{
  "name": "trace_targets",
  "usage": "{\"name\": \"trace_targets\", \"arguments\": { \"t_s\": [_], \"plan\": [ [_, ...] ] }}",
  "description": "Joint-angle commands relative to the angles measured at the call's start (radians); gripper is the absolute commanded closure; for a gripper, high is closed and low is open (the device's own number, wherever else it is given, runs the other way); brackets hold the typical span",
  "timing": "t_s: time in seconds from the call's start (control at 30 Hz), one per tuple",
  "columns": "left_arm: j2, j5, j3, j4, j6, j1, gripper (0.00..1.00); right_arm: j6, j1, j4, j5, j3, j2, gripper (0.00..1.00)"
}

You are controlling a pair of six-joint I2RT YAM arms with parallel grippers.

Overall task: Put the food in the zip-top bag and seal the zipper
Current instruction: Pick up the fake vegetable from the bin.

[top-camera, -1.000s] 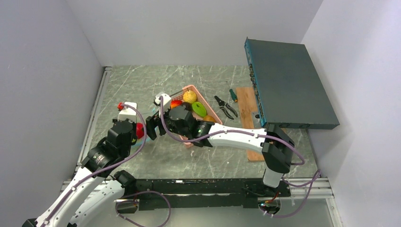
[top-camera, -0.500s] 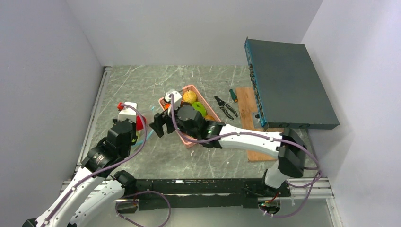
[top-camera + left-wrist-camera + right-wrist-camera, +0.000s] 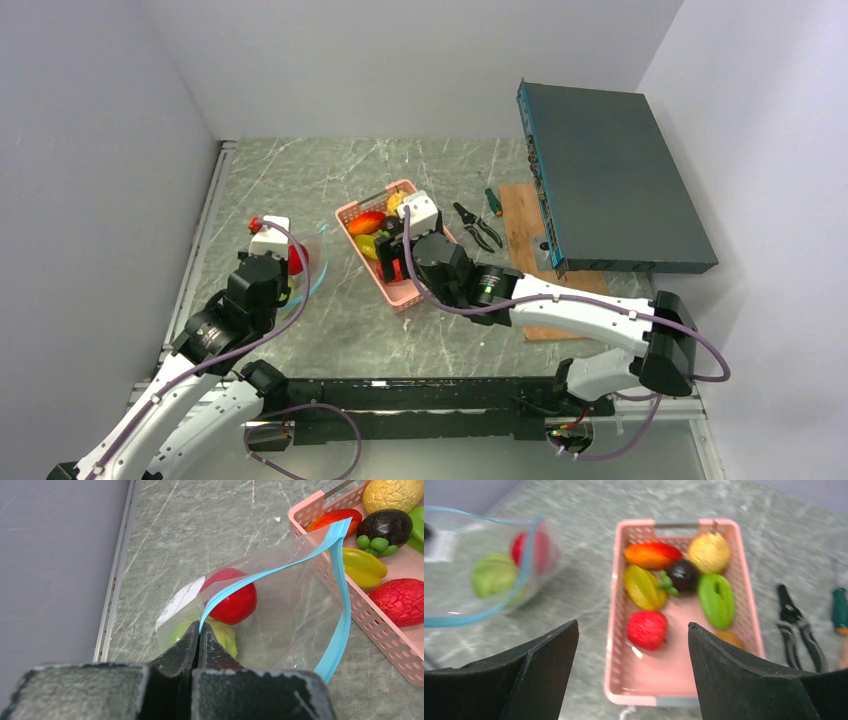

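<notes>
The clear zip-top bag point(image 3: 295, 615) lies left of the pink basket point(image 3: 616, 630) with its mouth held open. My left gripper point(image 3: 199, 630) is shut on the teal-blue zipper point(image 3: 280, 569) at the bag's near corner; it also shows in the top view point(image 3: 290, 278). A red piece point(image 3: 232, 600) and a green piece point(image 3: 222, 635) are inside the bag. My right gripper point(image 3: 633, 625) is open and empty above the basket's near end, also seen from above point(image 3: 390, 258). The basket holds a red piece point(image 3: 647, 629), a yellow starfruit point(image 3: 644, 586), a dark purple piece point(image 3: 682, 575), a green piece point(image 3: 716, 600) and others.
Pliers point(image 3: 478, 225) and a green-handled screwdriver point(image 3: 493, 203) lie right of the basket, beside a wooden board point(image 3: 522, 240). A large dark grey box point(image 3: 610, 180) stands at the right. A wall and a metal rail point(image 3: 117, 570) run close along the bag's left.
My right gripper has moved right, from beside the bag's mouth to above the pink basket. My left gripper has kept its hold on the zipper.
</notes>
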Motion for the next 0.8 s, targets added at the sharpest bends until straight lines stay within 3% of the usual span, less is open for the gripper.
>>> {"name": "trace_targets", "arguments": {
  "t_s": [0.0, 0.3, 0.63, 0.77],
  "plan": [
    [-0.003, -0.013, 0.01, 0.022, -0.001, -0.001, 1.0, -0.02, 0.0, -0.157, 0.217, -0.048, -0.023, 0.18],
    [-0.015, -0.02, -0.001, 0.039, 0.008, 0.0, 1.0, 0.116, -0.026, -0.464, 0.494, 0.043, 0.21, 0.16],
    [-0.006, -0.019, 0.003, 0.032, 0.006, -0.001, 1.0, 0.232, -0.085, -0.659, 0.49, 0.245, 0.483, 0.16],
    [-0.016, -0.021, -0.002, 0.04, 0.01, 0.0, 1.0, 0.238, -0.107, -0.651, 0.452, 0.275, 0.529, 0.16]
  ]
}}
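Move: The orange-brown vegetable, tucked in the bin's near right corner, lies from the right hand some 8 cm ahead, 11 cm right and 21 cm below. At about that same depth, the red vegetable is roughly 2 cm ahead and 1 cm right of the hand, the green pepper 12 cm ahead and 6 cm right, the eggplant 12 cm straight ahead. From the left hand, the orange-brown vegetable is about 9 cm ahead, 33 cm right and 18 cm below. Down towards the orange-brown vegetable in the bin's right corner, the right hand sinks about 16 cm while swinging some 9 cm right and 5 cm forward, the rightward part ending before the rest. Its wrist rolls left side down and turns clockwise, its fingers staying wide open and not yet closing on anything. The left hand stays put, still pinching the bag's zipper edge. ##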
